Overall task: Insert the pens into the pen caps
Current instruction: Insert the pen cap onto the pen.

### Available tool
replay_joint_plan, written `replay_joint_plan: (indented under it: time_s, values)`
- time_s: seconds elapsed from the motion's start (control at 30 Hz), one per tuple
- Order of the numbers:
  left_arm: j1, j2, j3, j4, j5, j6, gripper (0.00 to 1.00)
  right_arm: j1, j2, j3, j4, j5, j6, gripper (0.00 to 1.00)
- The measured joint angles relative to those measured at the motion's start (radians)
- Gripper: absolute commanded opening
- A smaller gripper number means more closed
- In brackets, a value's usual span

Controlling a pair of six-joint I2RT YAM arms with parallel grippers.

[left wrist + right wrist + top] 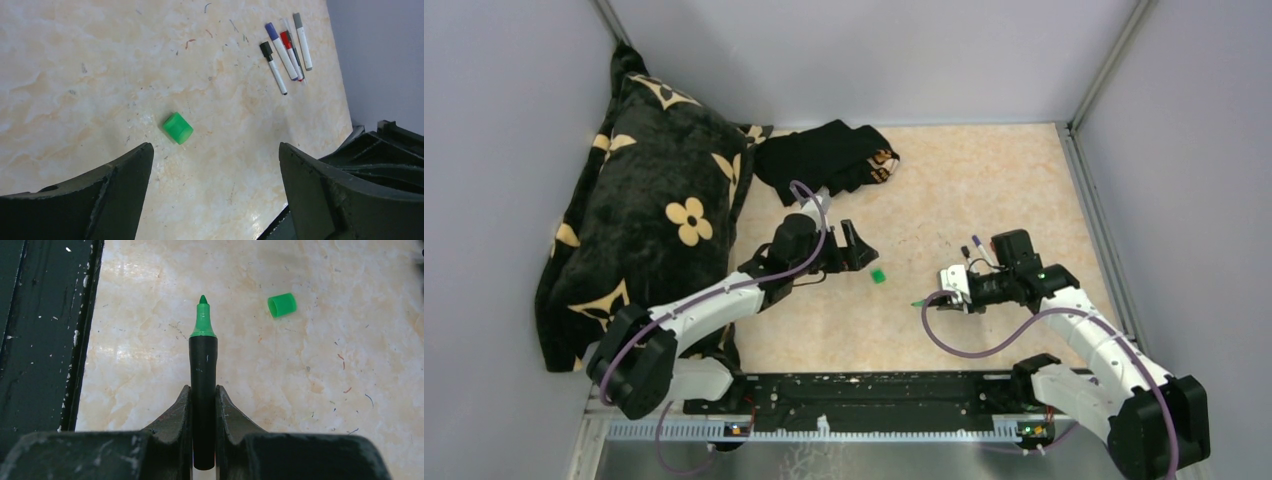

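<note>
A green pen cap point(178, 128) lies on its side on the marbled table, also seen as the green cap point(878, 276) and the green cap point(282, 305). My left gripper point(216, 150) hangs open just short of it with nothing between its fingers; from above, the left gripper point(856, 248) is up and left of the cap. My right gripper point(203, 390) is shut on a thick black marker point(203, 365) whose bare green tip points away from it. From above, the right gripper point(932, 297) points left toward the cap. Several thin white pens point(285, 50) lie side by side, wearing black, purple, red and grey caps.
A large black pillow with cream flowers point(654, 220) fills the left side. A crumpled black cloth point(829, 155) lies at the back. A black rail point(864, 395) runs along the near edge between the arm bases. Grey walls close in the table on three sides.
</note>
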Motion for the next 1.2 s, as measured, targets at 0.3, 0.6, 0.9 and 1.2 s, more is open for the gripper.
replay_joint_plan:
  time_s: [0.3,0.6,0.9,1.2]
  values:
    - [-0.042,0.122,0.079,-0.148,-0.083,-0.182,0.87,0.000,-0.006,0.000,0.000,-0.004,0.000,0.00]
    - [-0.186,0.419,0.440,-0.580,-0.369,-0.415,0.56,-0.002,-0.006,0.000,0.000,-0.017,0.014,0.00]
    - [-0.185,0.555,0.526,-0.766,-0.410,-0.484,0.59,-0.002,-0.031,0.000,-0.003,-0.018,0.014,0.00]
    - [-0.195,0.630,0.640,-0.835,-0.418,-0.497,0.60,-0.003,-0.031,0.000,-0.004,-0.018,0.014,0.00]
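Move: The green pen cap lies on the table about 13 cm below the wide-open left gripper, some 4 cm to its right and about 1 cm ahead. The green pen, already in the right gripper, sits roughly 8 cm back, 15 cm to the left hand's right and 3 cm lower; the black marker lies about 23 cm right of the left hand and 4 cm ahead. From the right gripper the cap is some 9 cm ahead, 12 cm left and 10 cm below. Bring the left gripper down about 11 cm towards the green cap, tipping the fingers some 50 degrees from a slanted forward-right reach to almost straight down. Narrow them from wide open to a bit over half, swing briefly right and back on the way down, then ease about 1 cm right with the right-hand finger against the cap. Keep the right gripper still, holding the pen. ##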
